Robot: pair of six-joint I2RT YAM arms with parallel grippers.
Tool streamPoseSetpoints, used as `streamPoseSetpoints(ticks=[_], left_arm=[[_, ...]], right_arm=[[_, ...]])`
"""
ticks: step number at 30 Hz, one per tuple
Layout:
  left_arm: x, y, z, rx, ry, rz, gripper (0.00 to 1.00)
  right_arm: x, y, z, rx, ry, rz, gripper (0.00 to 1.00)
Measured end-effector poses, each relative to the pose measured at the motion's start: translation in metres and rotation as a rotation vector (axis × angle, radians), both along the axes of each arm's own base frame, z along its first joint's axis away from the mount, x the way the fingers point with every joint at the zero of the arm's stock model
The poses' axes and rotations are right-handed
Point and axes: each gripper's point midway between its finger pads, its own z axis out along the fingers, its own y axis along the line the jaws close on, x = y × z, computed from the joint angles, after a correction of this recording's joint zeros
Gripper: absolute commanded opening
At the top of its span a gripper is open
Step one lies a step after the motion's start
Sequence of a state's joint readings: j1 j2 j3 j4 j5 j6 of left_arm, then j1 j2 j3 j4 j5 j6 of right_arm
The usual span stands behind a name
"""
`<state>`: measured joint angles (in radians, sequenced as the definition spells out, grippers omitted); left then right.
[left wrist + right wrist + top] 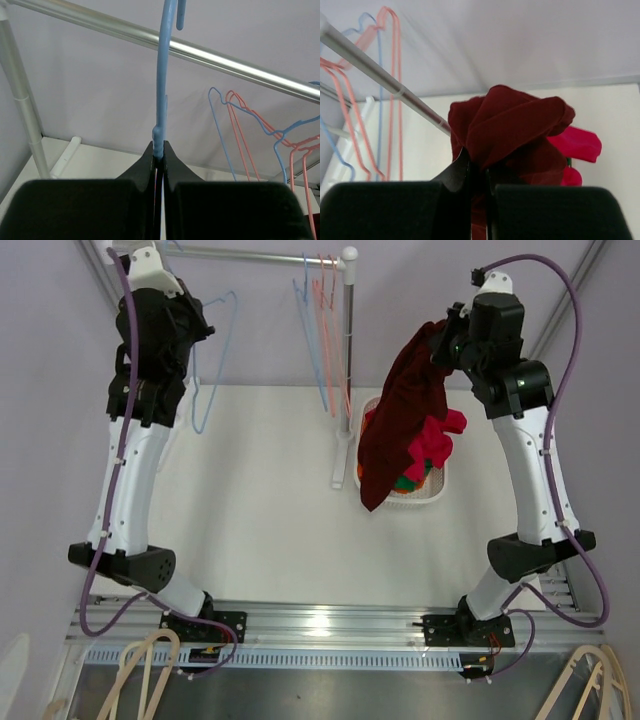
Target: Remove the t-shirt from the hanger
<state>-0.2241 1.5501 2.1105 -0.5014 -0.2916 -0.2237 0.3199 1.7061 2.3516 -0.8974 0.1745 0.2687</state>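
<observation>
My left gripper (188, 332) is shut on the neck of a bare blue hanger (216, 358), held up by the rack rail (260, 254) at the far left. In the left wrist view the hanger (161, 100) rises from my shut fingertips (159, 146) and crosses the rail (225, 61). My right gripper (447, 342) is shut on a dark red t-shirt (398, 420), which hangs free of the hanger, down over a white basket (432, 495). In the right wrist view the bunched shirt (512, 125) sits above my gripper (479, 165).
Several pink and blue wire hangers (322, 330) hang at the rail's right end beside the white post (347, 350). The basket holds bright pink and other clothes (438, 440). Wooden hangers (150, 670) lie below the table's near edge, more at the right (590, 685).
</observation>
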Motion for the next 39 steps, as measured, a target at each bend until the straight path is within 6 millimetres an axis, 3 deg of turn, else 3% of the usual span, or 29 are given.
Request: streamPoseSetpoints(ticks=[2, 4, 8, 9, 11, 13, 16, 18, 19, 20, 21, 23, 29, 35, 39], left_arm=[[0.011, -0.006, -0.006, 0.003, 0.006, -0.021, 0.01], [0.02, -0.012, -0.011, 0.005, 0.011, -0.043, 0.01], [0.032, -0.021, -0.012, 0.005, -0.001, -0.08, 0.01], [0.033, -0.023, -0.01, 0.004, -0.009, -0.089, 0.01], [0.035, -0.028, -0.005, 0.002, -0.026, -0.11, 0.01], [0.036, -0.032, 0.001, -0.001, -0.05, -0.132, 0.01], [0.037, -0.039, 0.008, 0.007, -0.082, -0.159, 0.01], [0.038, -0.044, 0.013, 0.018, -0.102, -0.175, 0.01], [0.04, -0.047, 0.014, 0.019, -0.11, -0.184, 0.01], [0.041, -0.049, 0.016, 0.022, -0.117, -0.192, 0.01], [0.043, -0.053, 0.017, 0.026, -0.124, -0.203, 0.01], [0.048, -0.058, 0.017, 0.03, -0.13, -0.219, 0.01], [0.071, -0.071, 0.011, 0.039, -0.129, -0.249, 0.01], [0.091, -0.088, -0.009, 0.065, -0.103, -0.284, 0.01], [0.099, -0.104, -0.022, 0.09, -0.086, -0.309, 0.01]], right_arm=[[0.005, 0.002, -0.032, -0.016, 0.06, 0.006, 0.0], [0.012, 0.008, -0.081, -0.037, 0.15, 0.028, 0.0], [0.021, 0.028, -0.218, -0.05, 0.438, 0.121, 0.0], [0.024, 0.03, -0.268, -0.056, 0.552, 0.13, 0.0], [0.029, 0.034, -0.345, -0.03, 0.721, 0.159, 0.0], [0.028, 0.04, -0.396, 0.041, 0.832, 0.186, 0.0], [0.031, 0.043, -0.385, 0.116, 0.803, 0.208, 0.01], [0.031, 0.04, -0.381, 0.129, 0.799, 0.202, 0.05], [0.031, 0.04, -0.381, 0.133, 0.801, 0.204, 0.12], [0.031, 0.04, -0.382, 0.134, 0.801, 0.205, 0.36], [0.03, 0.041, -0.382, 0.139, 0.802, 0.205, 0.53], [0.029, 0.047, -0.376, 0.158, 0.788, 0.226, 0.71], [0.021, 0.047, -0.36, 0.119, 0.744, 0.209, 0.77], [0.013, 0.027, -0.346, 0.054, 0.738, 0.133, 0.8], [0.005, 0.011, -0.321, 0.015, 0.704, 0.089, 0.82]])
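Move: The right hand grips the dark red t-shirt high over the basket, whose middle lies about 42 cm below and some 4 cm to the left. The pink t-shirt is heaped in the basket, about 38 cm straight under the hand. The left hand holds the freed blue hanger; the free stretch of rail it goes for is some 13 cm ahead, 12 cm to the right and 5 cm up, with the hangers already hung around 20 cm right, 13 cm ahead and 8 cm below. The right fingers let go of the dark red t-shirt in the basket after plunging nearly 40 cm, tipping down some 45 degrees; they open wide and back out upward about 7 cm, drifting a little right and back. Meanwhile the left hand keeps its pinch on the blue hanger and carries it about 10 cm forward and 10 cm right to the rail, turning clockwise and sinking slightly at the end. ##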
